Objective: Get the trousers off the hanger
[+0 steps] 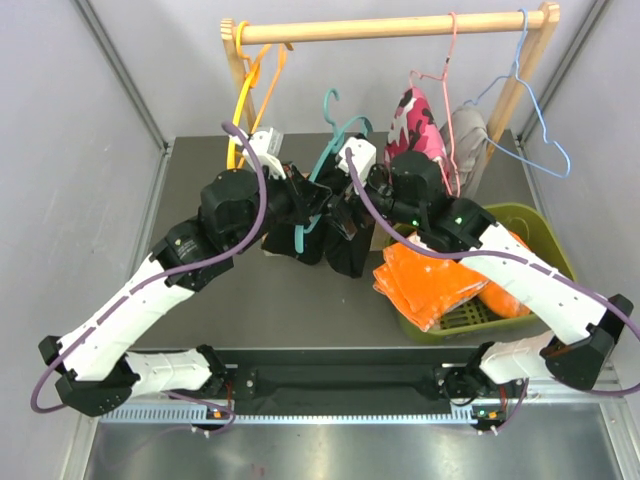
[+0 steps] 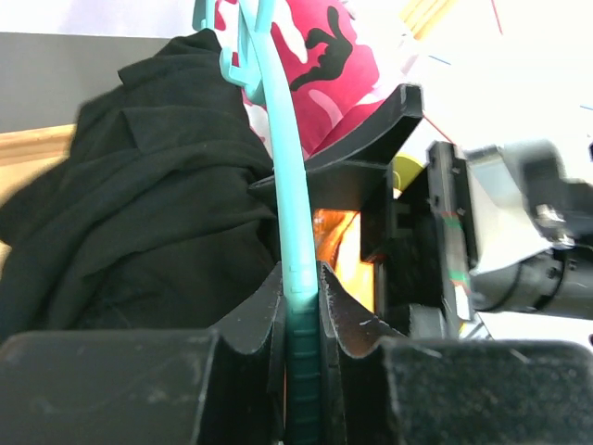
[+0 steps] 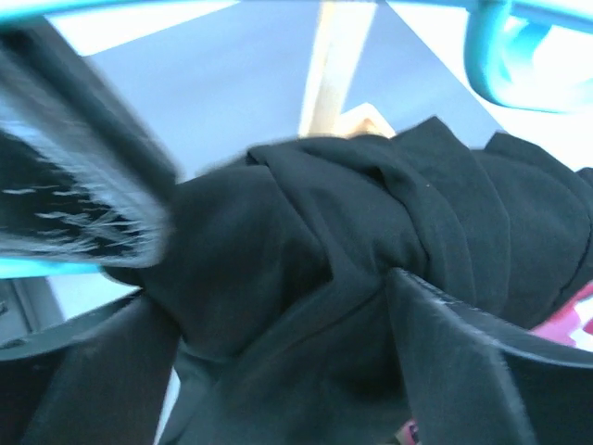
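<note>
Black trousers hang bunched on a teal hanger held above the table, off the rail. My left gripper is shut on the hanger's teal bar, with the black trousers draped to its left. My right gripper stands open, its fingers either side of a fold of black trousers. Pink camouflage trousers and grey trousers hang on the wooden rail. Orange trousers lie in the green basket.
Yellow and orange hangers hang bare at the rail's left end, and a blue hanger holds the grey trousers at its right. The rack's slanted posts stand at the back of the table. Grey walls close in both sides.
</note>
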`<state>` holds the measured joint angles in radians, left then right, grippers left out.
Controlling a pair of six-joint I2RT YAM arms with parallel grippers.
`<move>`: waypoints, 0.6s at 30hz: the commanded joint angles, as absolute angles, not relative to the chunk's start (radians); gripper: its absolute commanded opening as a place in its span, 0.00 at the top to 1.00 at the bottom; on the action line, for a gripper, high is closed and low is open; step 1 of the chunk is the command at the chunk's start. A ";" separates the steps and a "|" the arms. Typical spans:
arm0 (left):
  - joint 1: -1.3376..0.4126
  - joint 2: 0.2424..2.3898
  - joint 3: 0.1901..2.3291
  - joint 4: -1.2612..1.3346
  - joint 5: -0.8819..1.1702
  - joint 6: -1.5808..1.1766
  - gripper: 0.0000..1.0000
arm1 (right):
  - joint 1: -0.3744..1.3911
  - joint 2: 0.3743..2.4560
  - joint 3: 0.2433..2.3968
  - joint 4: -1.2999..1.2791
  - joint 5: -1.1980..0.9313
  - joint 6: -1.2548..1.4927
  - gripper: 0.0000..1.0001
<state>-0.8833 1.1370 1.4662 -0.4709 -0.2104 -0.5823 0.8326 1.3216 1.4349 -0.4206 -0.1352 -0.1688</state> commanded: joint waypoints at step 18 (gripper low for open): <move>-0.888 1.022 1.436 -0.416 -0.267 -0.535 1.00 | 0.750 1.292 1.710 -0.663 -0.385 -0.514 1.00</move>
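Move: The black trousers hang on the teal hanger that the left hand already holds by its near end. Their middle is about 3 cm ahead of the right hand and 4 below, straight ahead, with cloth already between its open fingers; from the left hand it is about 5 cm ahead, 7 to the right and 7 below. From the right hand, the hanger's middle is some 6 cm ahead, 2 left and 3 above, and the pink garment about 12 ahead and 14 right, roughly level. The green basket is around 30 cm right, 8 back and 28 below. The right hand eases forward only about 1 cm and a little to its right while its nearly wide-open fingers shut fully, pinching a gathered fold of the black trousers; then it rises about 3 cm and draws back and to the right, turning some 10 degrees counter-clockwise and tipping slightly up. The left hand keeps its grip on the end of the teal hanger, nearly still at first, then pulls the other way, back, left and up by about 1.5 cm each. ##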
